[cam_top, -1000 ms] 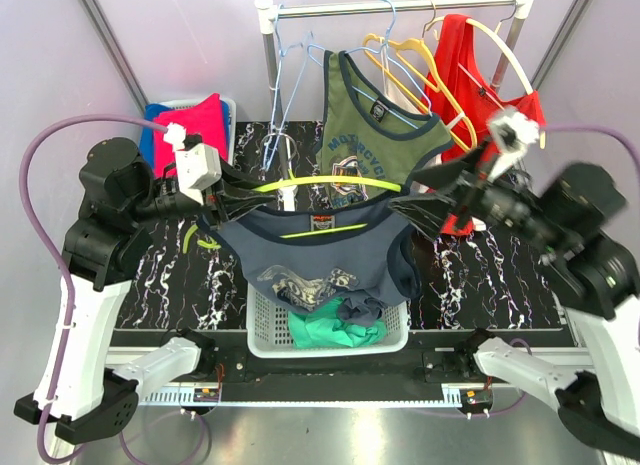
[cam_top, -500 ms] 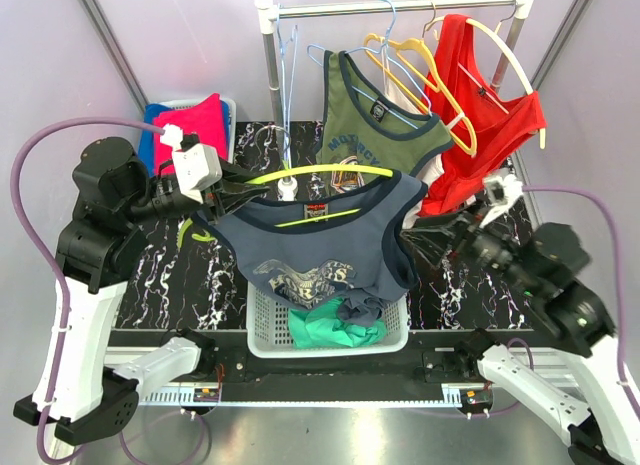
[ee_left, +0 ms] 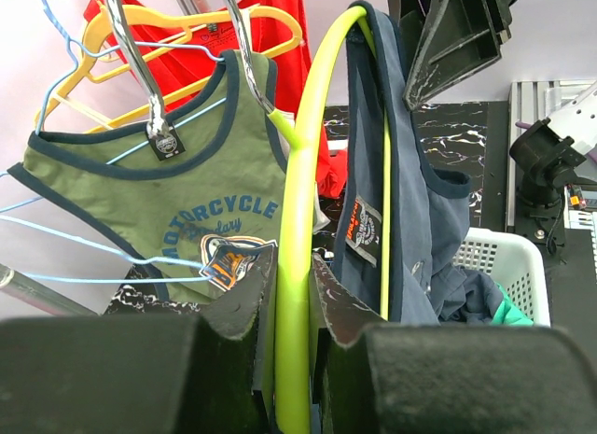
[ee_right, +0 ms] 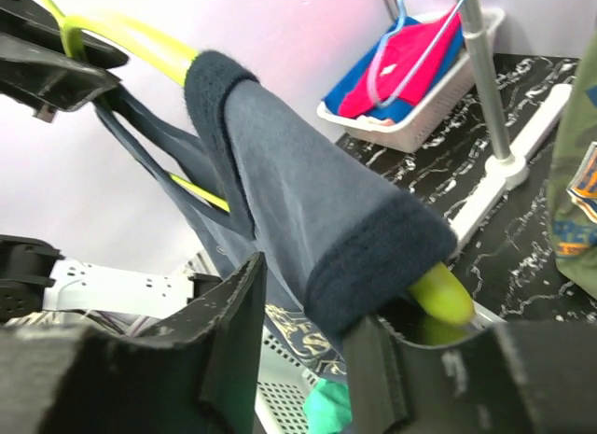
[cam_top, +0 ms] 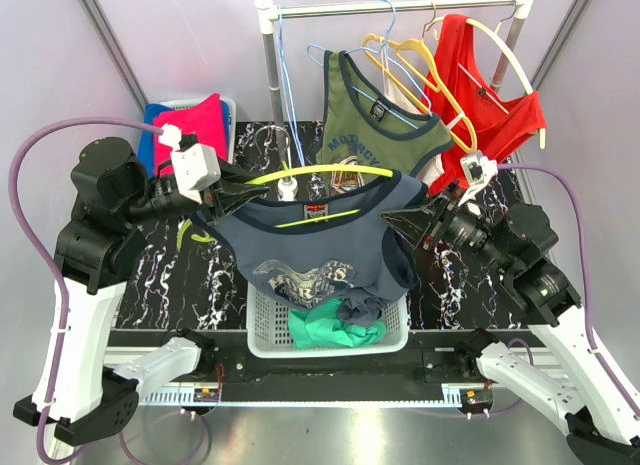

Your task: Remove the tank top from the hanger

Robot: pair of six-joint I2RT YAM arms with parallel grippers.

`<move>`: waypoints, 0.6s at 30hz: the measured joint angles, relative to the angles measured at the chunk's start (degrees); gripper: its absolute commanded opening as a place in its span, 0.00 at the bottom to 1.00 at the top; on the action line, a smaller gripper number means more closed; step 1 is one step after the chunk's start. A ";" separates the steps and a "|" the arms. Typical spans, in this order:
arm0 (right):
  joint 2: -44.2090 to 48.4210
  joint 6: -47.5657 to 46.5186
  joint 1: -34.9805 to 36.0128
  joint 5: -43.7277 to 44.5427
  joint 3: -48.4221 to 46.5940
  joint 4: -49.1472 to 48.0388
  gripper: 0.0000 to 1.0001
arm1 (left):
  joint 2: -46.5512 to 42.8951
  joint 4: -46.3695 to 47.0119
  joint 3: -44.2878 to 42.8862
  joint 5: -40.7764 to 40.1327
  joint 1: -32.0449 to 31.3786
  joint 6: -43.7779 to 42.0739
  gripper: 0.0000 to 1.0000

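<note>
A blue-grey tank top [cam_top: 320, 250] hangs on a yellow-green hanger [cam_top: 320, 175] above the basket. My left gripper [cam_top: 262, 190] is shut on the hanger's left arm. In the left wrist view the hanger [ee_left: 300, 219] runs up between the gripper's [ee_left: 294, 294] two fingers, with the tank top [ee_left: 410, 173] to its right. My right gripper [cam_top: 400, 225] is at the tank top's right shoulder. In the right wrist view the gripper [ee_right: 306, 299] is open and straddles the shoulder strap [ee_right: 317, 238]. The right finger touches the strap; a gap remains at the left one. The hanger tip [ee_right: 443, 299] pokes out of the strap.
A white basket [cam_top: 262, 330] holding green cloth [cam_top: 335, 330] sits below the tank top. Behind, a rack rail [cam_top: 400, 5] carries an olive tank top [cam_top: 375, 135], a red one [cam_top: 480, 105] and empty hangers [cam_top: 290, 75]. A tray of pink and blue clothes [cam_top: 195, 120] stands back left.
My right arm swung down and left from near the rack to the tank top's right shoulder, and its jaws narrowed around the strap. The left gripper keeps its hold on the hanger.
</note>
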State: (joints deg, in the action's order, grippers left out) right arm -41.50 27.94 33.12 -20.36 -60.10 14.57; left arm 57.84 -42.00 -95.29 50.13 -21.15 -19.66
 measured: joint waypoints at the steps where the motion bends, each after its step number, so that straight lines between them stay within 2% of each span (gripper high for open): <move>1: -0.04 0.48 0.00 -0.26 0.31 -0.81 0.36 | 0.00 0.00 0.00 0.00 0.00 -0.02 0.06; 3: -0.04 1.07 0.00 -0.55 0.66 -1.66 0.29 | 0.00 0.00 0.00 0.00 0.00 -0.02 0.06; 6: 0.28 1.27 0.00 -0.72 0.61 -1.55 0.27 | -0.04 -0.02 0.00 0.00 0.00 -0.02 0.06; 9: 1.57 0.57 0.00 -0.22 -0.35 1.46 0.22 | -0.13 -0.04 0.00 0.09 0.00 0.02 0.06; 15: 6.01 -3.30 0.00 4.33 -6.19 8.83 0.13 | -0.15 -0.02 0.00 1.07 0.00 0.83 0.06; 18: 6.84 -5.14 0.00 7.85 -10.60 11.06 0.03 | -0.61 -0.09 0.17 1.03 0.00 0.57 0.06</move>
State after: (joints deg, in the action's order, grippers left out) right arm -34.65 22.81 33.12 -12.51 -70.70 25.63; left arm 57.23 -42.09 -95.11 51.16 -21.15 -19.09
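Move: The right shoulder of the navy tank top lies right at the right gripper's tips, about 3 cm ahead and 1 cm to the left, some 2 cm higher; the lime hanger's bare end pokes out about 5 cm ahead and 1 cm right, 2 cm up. The green tank top hangs about 20 cm ahead at much the same height, and the basket sits about 4 cm back, 14 cm left and far below. From the left gripper that navy shoulder is roughly 27 cm right, 3 cm ahead and a little lower. Close the right gripper from half open to nearly shut, pinching the armhole edge of the navy shoulder, then draw that edge up about 6 cm, some 5 cm to the right and a little back, away from the left gripper, turning the wrist slightly clockwise. Keep the left gripper clamped on the lime hanger as the one to pull against. ##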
